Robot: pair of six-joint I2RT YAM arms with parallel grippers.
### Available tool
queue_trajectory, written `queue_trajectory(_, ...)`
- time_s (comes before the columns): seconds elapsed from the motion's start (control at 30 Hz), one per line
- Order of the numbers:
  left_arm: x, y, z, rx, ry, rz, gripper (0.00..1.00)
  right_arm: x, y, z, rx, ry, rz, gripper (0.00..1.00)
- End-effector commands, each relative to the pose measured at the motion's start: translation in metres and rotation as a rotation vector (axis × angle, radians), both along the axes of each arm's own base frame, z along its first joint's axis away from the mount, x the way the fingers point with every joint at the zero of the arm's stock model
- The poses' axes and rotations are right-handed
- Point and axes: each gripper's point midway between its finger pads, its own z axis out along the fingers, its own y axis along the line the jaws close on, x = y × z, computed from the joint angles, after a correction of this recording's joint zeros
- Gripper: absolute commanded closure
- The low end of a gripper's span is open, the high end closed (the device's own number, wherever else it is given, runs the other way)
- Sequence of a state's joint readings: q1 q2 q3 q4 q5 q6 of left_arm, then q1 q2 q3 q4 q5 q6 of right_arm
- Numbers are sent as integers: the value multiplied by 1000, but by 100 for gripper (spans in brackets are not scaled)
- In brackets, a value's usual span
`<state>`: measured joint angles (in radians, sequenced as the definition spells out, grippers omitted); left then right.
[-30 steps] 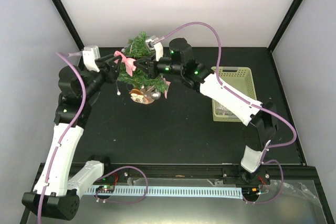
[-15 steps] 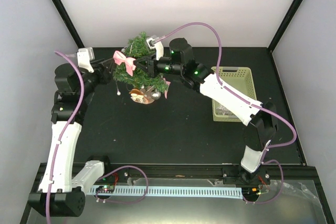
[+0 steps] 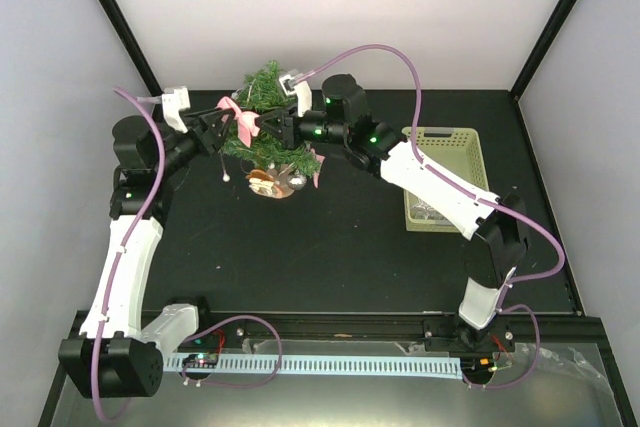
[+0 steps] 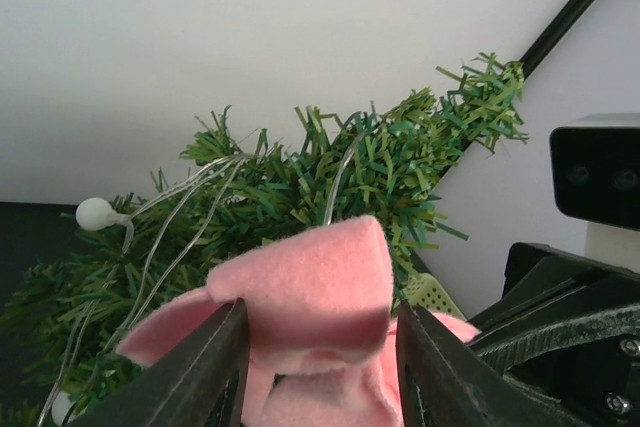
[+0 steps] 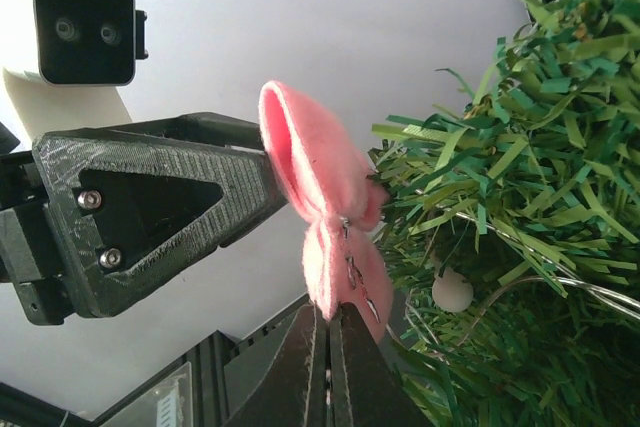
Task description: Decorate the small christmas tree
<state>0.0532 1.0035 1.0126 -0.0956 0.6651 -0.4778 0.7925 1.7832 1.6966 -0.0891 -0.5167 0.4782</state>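
Observation:
The small christmas tree (image 3: 262, 87) stands at the back of the black table on a round wood base (image 3: 272, 185), with a thin wire of white beads (image 5: 452, 291) strung through its needles (image 4: 400, 162). A pink felt bow (image 3: 232, 112) hangs in the air at the tree's upper left side. My right gripper (image 5: 327, 322) is shut on the bow's lower lobe (image 5: 335, 267). My left gripper (image 4: 320, 347) stands open around the bow's upper loop (image 4: 310, 282); the felt reaches both fingers and is not squashed. The two grippers face each other across the bow.
A pale green lattice basket (image 3: 440, 132) holding a silvery ornament sits at the right behind my right arm. Another pink ornament (image 3: 316, 172) hangs on the tree's right side. A white bead (image 3: 226, 176) dangles left of the base. The cell's walls stand close behind the tree.
My left gripper drew back to the left away from the bow, then came in again around its upper loop. The right gripper stayed put with the bow.

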Motion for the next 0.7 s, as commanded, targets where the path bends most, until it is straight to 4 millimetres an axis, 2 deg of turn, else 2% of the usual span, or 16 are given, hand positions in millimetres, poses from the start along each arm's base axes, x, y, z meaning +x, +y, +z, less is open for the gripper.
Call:
queue_trajectory(0.0, -2, -1, 21, -4, -92, -16, 59, -11, -6, 27, 50, -43, 8, 99)
queue_trajectory(0.37, 9, 4, 23, 24, -83, 15, 98, -9, -6, 36, 78, -48, -2, 99)
queue_trajectory(0.47, 9, 3, 31, 15, -90, 7, 98, -11, -5, 43, 96, -44, 12, 99)
queue_trajectory(0.67, 12, 2, 45, 14, -107, -5, 98, -11, -5, 42, 101, -36, 14, 99)
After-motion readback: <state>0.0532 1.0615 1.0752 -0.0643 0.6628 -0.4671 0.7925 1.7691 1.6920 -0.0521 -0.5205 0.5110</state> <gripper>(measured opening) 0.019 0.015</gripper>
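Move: Between the left fingers sits the upper loop of the pink bow, its knot about 1 cm ahead, 2 cm right and 2 cm below that hand. The treetop lies roughly 8 cm ahead of the left hand, 7 cm right and 3 cm higher; the gingerbread ornament some 6 cm back, 9 cm right and 22 cm below. From the right hand, already pinching the bow's lower part, the knot is about 1 cm ahead, 2 cm left and 3 cm up. Closing from nearly half open to shut, the left fingers pinch the pink bow's upper loop while the hand eases about 1.5 cm forward, dipping slightly, then rises some 1.5 cm at the end. The right hand keeps its pinch on the bow's lower part and lifts slowly by roughly 1 cm, hardly turning. ##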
